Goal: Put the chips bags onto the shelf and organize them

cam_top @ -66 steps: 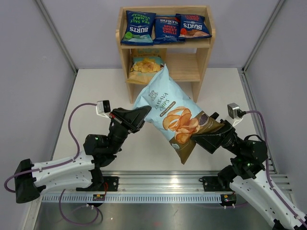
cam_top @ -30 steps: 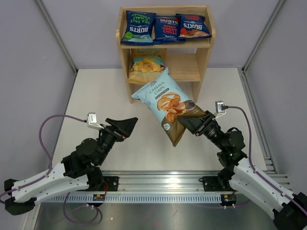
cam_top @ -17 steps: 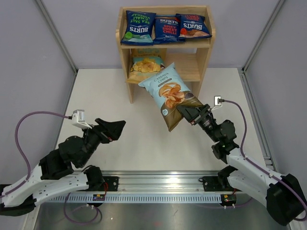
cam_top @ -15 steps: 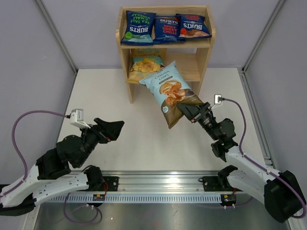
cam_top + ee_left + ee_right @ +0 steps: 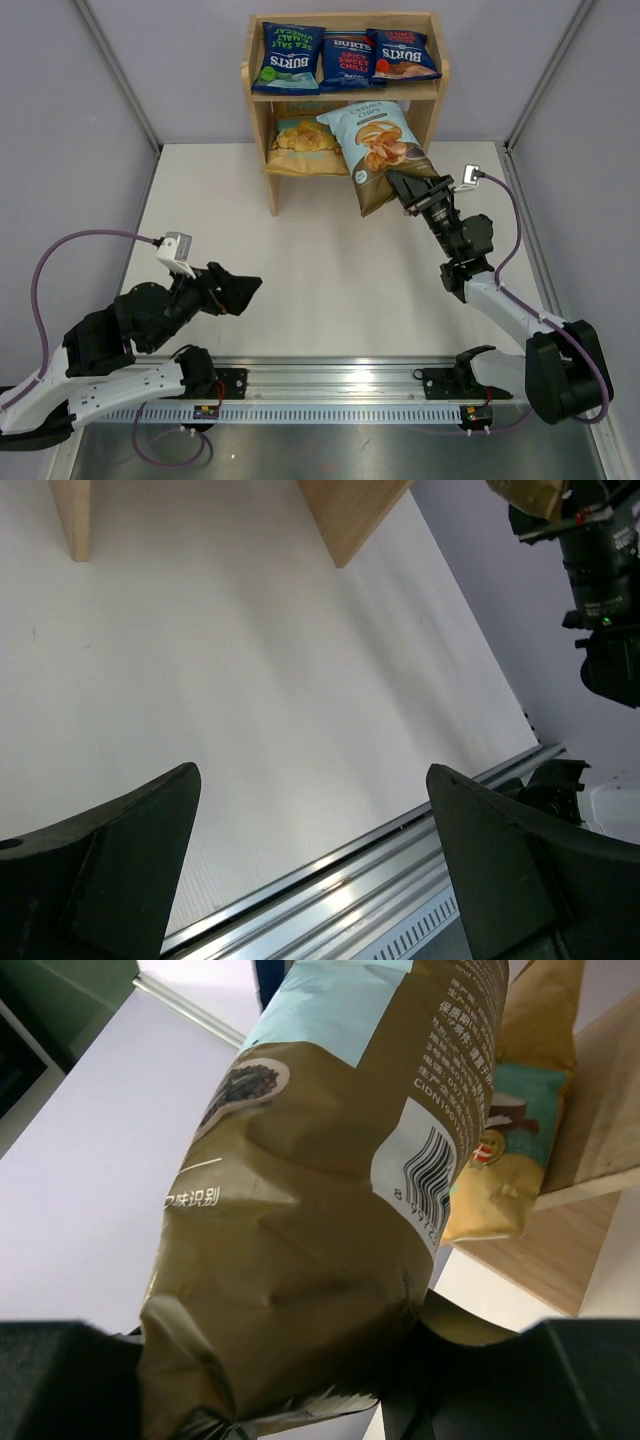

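The wooden shelf stands at the far edge of the table. Three dark-blue Burts bags lie side by side on its top. A tan chips bag leans in the left of the lower tier. My right gripper is shut on the brown bottom end of the light-blue-and-brown bag, whose top end pokes into the lower tier to the right of the tan bag. In the right wrist view this bag fills the frame, with the tan bag behind it. My left gripper hangs open and empty over the near-left table.
In the left wrist view the shelf's feet show at the top, the metal rail at the table's near edge lies below, and the right arm is at the upper right. Grey walls enclose the table.
The right gripper has carried the light-blue-and-brown bag away from mid-table to the shelf's lower tier. The left arm has drawn back towards the near left, now open.
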You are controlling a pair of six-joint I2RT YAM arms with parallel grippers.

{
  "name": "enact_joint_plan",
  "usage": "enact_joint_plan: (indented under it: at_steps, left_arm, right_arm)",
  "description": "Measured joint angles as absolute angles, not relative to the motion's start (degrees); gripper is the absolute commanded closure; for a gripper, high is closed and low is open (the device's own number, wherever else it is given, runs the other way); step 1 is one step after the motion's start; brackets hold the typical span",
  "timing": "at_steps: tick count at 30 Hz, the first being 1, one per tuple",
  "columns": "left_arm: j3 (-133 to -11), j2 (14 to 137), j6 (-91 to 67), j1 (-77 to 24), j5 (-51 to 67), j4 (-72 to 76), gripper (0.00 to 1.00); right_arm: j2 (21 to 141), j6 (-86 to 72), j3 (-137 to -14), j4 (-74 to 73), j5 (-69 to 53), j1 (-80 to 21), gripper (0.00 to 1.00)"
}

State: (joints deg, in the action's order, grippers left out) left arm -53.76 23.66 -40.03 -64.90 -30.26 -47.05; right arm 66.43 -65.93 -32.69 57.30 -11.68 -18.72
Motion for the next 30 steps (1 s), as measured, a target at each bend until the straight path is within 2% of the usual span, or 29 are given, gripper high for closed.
enact_joint_plan:
  at_steps: [9, 16, 30]
  left_arm:
    - [-54.89, 21.56, -35.38, -64.9, -26.65, -50.35, 0.01]
    - [-55.57, 20.45, -28.1, -64.9, -26.65, -50.81, 0.01]
    - [-48.14, 7.64, -24.01, -64.9, -27.55, -46.37, 0.01]
  right_arm:
    - [75.4, -66.96, -37.39, 58.48, -10.92, -17.56, 0.8]
    - [80.79, -66.61, -39.62, 63.4, -5.89, -17.5, 0.81]
    - [96.16, -63.13, -51.03, 69.52, 2.9, -17.89, 0.84]
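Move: The right hand grips the light-blue and brown cassava chips bag by its bottom end. The free right half of the lower shelf is about 20 cm ahead and 3 cm left, slightly below the hand. The yellow chips bag on that shelf stands some 17 cm ahead and 25 cm left. The shelf's right side panel is about 15 cm ahead and 5 cm right. From the left hand, the free place is roughly 40 cm ahead and 40 cm right. Keeping its pinch on the cassava bag's bottom end, the right hand pushes the bag top-first into the lower shelf, between the yellow bag and the right side panel. It goes about 13 cm forward, sinking only a little, and turns some 15 degrees clockwise. The empty left hand, still open, draws about 4 cm left and a little back, its fingers tipping upward. ##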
